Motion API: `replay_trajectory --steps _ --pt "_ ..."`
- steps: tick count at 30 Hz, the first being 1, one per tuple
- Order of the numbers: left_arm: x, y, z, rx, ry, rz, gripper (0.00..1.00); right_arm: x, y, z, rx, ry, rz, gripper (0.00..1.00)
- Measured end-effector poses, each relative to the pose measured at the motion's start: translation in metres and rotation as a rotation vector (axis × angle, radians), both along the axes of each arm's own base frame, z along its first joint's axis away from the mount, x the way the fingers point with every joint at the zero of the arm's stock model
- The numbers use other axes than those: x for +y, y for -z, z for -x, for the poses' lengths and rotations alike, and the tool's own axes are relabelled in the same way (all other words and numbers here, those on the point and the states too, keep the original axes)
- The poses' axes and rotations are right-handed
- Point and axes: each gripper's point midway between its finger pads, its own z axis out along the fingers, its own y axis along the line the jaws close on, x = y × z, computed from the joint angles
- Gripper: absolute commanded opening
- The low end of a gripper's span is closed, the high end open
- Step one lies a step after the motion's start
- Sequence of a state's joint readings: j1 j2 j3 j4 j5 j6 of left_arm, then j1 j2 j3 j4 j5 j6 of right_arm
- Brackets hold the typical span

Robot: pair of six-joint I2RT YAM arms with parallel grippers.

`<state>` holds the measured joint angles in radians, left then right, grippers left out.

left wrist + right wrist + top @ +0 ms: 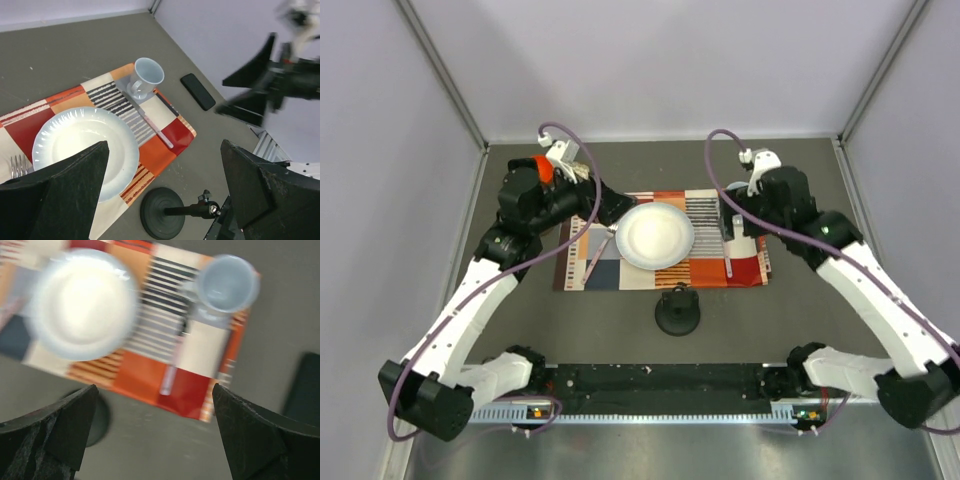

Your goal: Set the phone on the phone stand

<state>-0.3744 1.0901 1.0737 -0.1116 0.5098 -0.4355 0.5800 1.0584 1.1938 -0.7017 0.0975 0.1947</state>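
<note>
The phone [198,91] is a flat black slab lying on the grey table right of the placemat. Its dark edge also shows at the right of the blurred right wrist view [303,385]. In the top view my right arm hides it. The black phone stand on a round black base is in front of the placemat. My left gripper [162,195] is open and empty above the plate's far left edge. My right gripper [155,435] is open and empty, above the placemat's right end [735,225], left of the phone.
A checked orange placemat [705,268] carries a white plate [656,236], a pale blue cup [146,76], a knife [156,130] and a fork [18,165]. The phone stand, a black round-based post with a clamp head [677,311], stands in front of the mat. Grey walls enclose the table.
</note>
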Motion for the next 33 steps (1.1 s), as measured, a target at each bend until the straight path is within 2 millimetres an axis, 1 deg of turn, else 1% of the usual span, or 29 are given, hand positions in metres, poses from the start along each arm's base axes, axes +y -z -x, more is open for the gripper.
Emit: replay_trajectory --steps 2,3,5,7,8,9,10,12,14,17,20,21,24,29,33 --pt "0.001 -0.010 0.007 -0.024 0.005 0.020 0.98 -0.035 0.019 -0.025 0.056 0.100 0.140 0.99" --pt "0.002 -0.015 0.009 -0.038 0.005 0.027 0.98 -0.053 0.030 -0.033 0.092 0.138 0.208 0.99" --pt "0.004 -0.023 0.013 -0.066 0.002 0.037 0.98 -0.085 0.049 -0.042 0.161 0.200 0.312 0.99" --pt "0.005 -0.028 0.014 -0.081 0.000 0.043 0.98 -0.123 0.066 -0.049 0.247 0.273 0.380 0.99" --pt "0.005 -0.029 0.015 -0.086 0.000 0.045 0.98 -0.142 0.073 -0.051 0.288 0.310 0.400 0.99" --pt "0.004 -0.030 0.015 -0.088 0.001 0.046 0.98 -0.165 0.082 -0.053 0.338 0.351 0.418 0.99" --pt "0.003 -0.028 0.014 -0.084 0.004 0.045 0.98 -0.177 0.086 -0.055 0.363 0.372 0.425 0.99" --pt "-0.001 -0.024 0.013 -0.065 0.017 0.045 0.98 -0.209 0.100 -0.058 0.428 0.413 0.423 0.99" --pt "-0.007 -0.017 0.013 -0.032 0.040 0.049 0.98 -0.231 0.112 -0.063 0.473 0.436 0.404 0.99" --pt "-0.021 -0.009 0.019 0.001 0.085 0.050 0.98 -0.256 0.132 -0.074 0.537 0.458 0.332 0.99" --pt "-0.038 -0.006 0.034 0.012 0.148 0.040 0.98 -0.280 0.153 -0.091 0.570 0.460 0.303 0.99" --pt "-0.042 -0.005 0.039 0.013 0.165 0.037 0.98 -0.284 0.157 -0.093 0.576 0.451 0.303 0.99" --pt "-0.052 -0.004 0.050 0.012 0.216 0.031 0.98 -0.287 0.169 -0.099 0.591 0.386 0.301 0.99" --pt "-0.060 0.002 0.056 0.022 0.249 0.013 0.98 -0.285 0.185 -0.106 0.603 0.283 0.270 0.99" --pt "-0.067 0.008 0.062 0.035 0.278 -0.011 0.98 -0.299 0.199 -0.105 0.631 0.277 0.260 0.99"
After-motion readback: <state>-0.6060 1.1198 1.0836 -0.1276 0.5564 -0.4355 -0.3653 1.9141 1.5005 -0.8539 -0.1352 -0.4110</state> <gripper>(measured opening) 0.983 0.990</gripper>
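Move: The phone on the bare table at the right lies about 30 cm to the right hand's right, 10 cm ahead and some 26 cm below. The knife is about 10 cm ahead and 1 cm right of that hand; the mug stands some 20 cm ahead and 6 cm right; the black stand sits about 12 cm back and 16 cm left. From the left hand the phone is roughly 60 cm right, 8 cm ahead and 33 cm down. Swing the open right gripper about 30 cm right, away from the mat, and bring it down 20 cm and forward 10 cm until it hovers above the phone. Tip the wrist down some 35 degrees, fingers nearly straight down, without touching the phone. Meanwhile lift the open left gripper slightly, then lower it while drawing it right and back over the plate, turning clockwise. ##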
